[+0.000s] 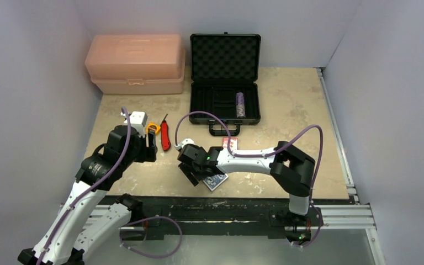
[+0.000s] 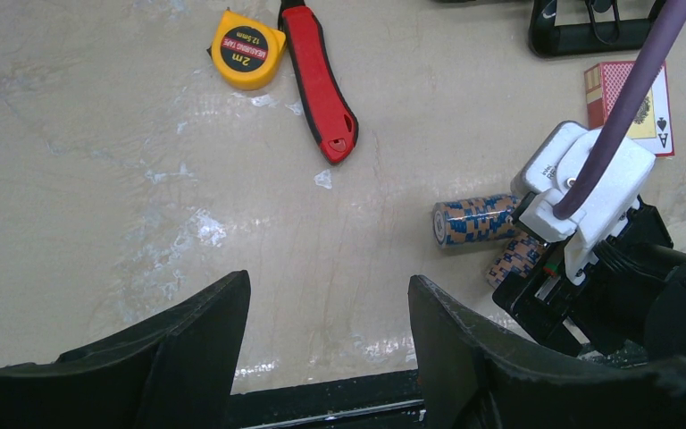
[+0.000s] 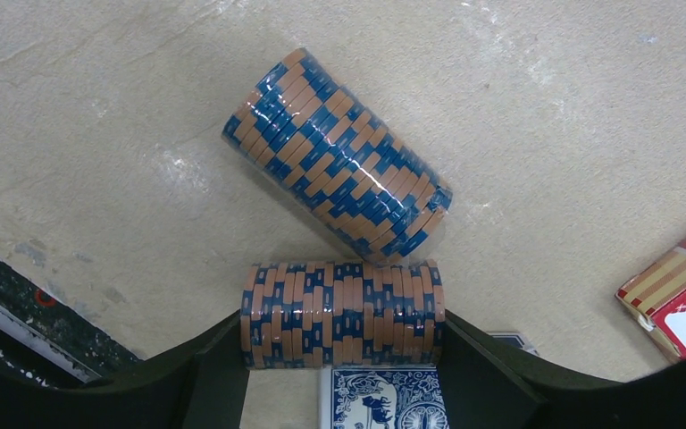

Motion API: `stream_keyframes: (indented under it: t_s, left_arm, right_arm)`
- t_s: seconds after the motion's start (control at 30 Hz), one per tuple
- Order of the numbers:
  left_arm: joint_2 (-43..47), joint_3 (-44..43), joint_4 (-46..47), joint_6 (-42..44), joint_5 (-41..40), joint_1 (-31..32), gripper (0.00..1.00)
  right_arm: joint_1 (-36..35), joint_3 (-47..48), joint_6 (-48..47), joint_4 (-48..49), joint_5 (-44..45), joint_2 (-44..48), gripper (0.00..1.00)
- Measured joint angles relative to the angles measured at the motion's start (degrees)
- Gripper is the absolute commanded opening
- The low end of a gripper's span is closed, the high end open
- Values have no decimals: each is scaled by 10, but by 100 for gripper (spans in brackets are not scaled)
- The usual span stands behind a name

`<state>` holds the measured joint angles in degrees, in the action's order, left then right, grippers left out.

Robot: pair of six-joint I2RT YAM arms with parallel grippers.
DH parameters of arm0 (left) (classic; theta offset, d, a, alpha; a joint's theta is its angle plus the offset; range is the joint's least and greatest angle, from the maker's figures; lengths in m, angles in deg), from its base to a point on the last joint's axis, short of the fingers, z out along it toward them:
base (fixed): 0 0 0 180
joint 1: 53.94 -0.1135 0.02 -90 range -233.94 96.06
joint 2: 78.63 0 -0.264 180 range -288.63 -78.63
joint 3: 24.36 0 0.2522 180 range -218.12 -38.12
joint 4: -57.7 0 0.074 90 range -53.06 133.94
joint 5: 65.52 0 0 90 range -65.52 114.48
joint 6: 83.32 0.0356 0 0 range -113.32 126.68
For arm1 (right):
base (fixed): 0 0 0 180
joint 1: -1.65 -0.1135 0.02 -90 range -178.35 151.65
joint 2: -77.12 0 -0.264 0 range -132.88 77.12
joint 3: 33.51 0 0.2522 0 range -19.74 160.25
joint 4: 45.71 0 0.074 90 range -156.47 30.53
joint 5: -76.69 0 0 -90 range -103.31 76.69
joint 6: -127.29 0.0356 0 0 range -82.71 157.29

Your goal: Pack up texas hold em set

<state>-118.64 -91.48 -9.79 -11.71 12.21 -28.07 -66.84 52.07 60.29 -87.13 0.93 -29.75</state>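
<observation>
The black briefcase (image 1: 199, 107) lies open at the back, with one purple-white chip stack (image 1: 240, 104) in its tray. My right gripper (image 1: 196, 168) is low over the table and shut on a blue-orange chip stack (image 3: 341, 313), one finger at each end. A second blue-orange stack (image 3: 335, 156) lies just beyond it, touching it. The blue card deck (image 3: 384, 398) lies under the gripper and the red deck (image 3: 679, 295) to its right. My left gripper (image 2: 329, 281) is open and empty, left of the stacks (image 2: 475, 221).
A pink toolbox (image 1: 136, 63) stands at the back left. A red utility knife (image 2: 320, 80) and a yellow tape measure (image 2: 246, 49) lie ahead of the left gripper. The table's black front rail (image 2: 322, 393) is just below the left fingers.
</observation>
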Motion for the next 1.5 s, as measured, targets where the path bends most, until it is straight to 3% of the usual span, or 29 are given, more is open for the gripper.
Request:
stream_keyframes:
  t_s: [0.17,0.7,1.07,1.5]
  left_arm:
    - [0,0,0,0,0,0,65]
    - [0,0,0,0,0,0,64]
    - [0,0,-2,0,0,0,65]
    - [9,0,-2,0,-2,0,64]
  right_arm:
    - [-1,2,0,-3,0,0,46]
    - [-2,31,-59,-19,-35,10,46]
    - [0,110,-144,-19,14,46,46]
    - [50,117,-254,22,58,46,43]
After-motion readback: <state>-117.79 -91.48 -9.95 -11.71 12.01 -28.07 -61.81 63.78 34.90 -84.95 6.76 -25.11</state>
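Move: About 29 cm ahead of the right hand, 10 cm to its right and barely higher, lies the tray of the open black case; the packed chip rolls lie level with its middle, some 6 cm further right. The loose blue chip roll lies 4 cm ahead and 3 cm left, against the held one; the blue card deck is 2 cm back and 6 cm right, the red deck 10 cm ahead and 12 cm right. From the left hand, the tray lies roughly 27 cm ahead, 29 cm right and 18 cm below. Keeping its pinch on the two ends of a blue-and-tan chip roll, the right hand eases back a touch, then lifts it clear of the table by about 12 cm, veering a few centimetres left on the way. It swings forward some 9 cm over the loose roll towards the case, tilting the fingertips outward roughly 20 degrees and turning about 10 degrees counter-clockwise. ##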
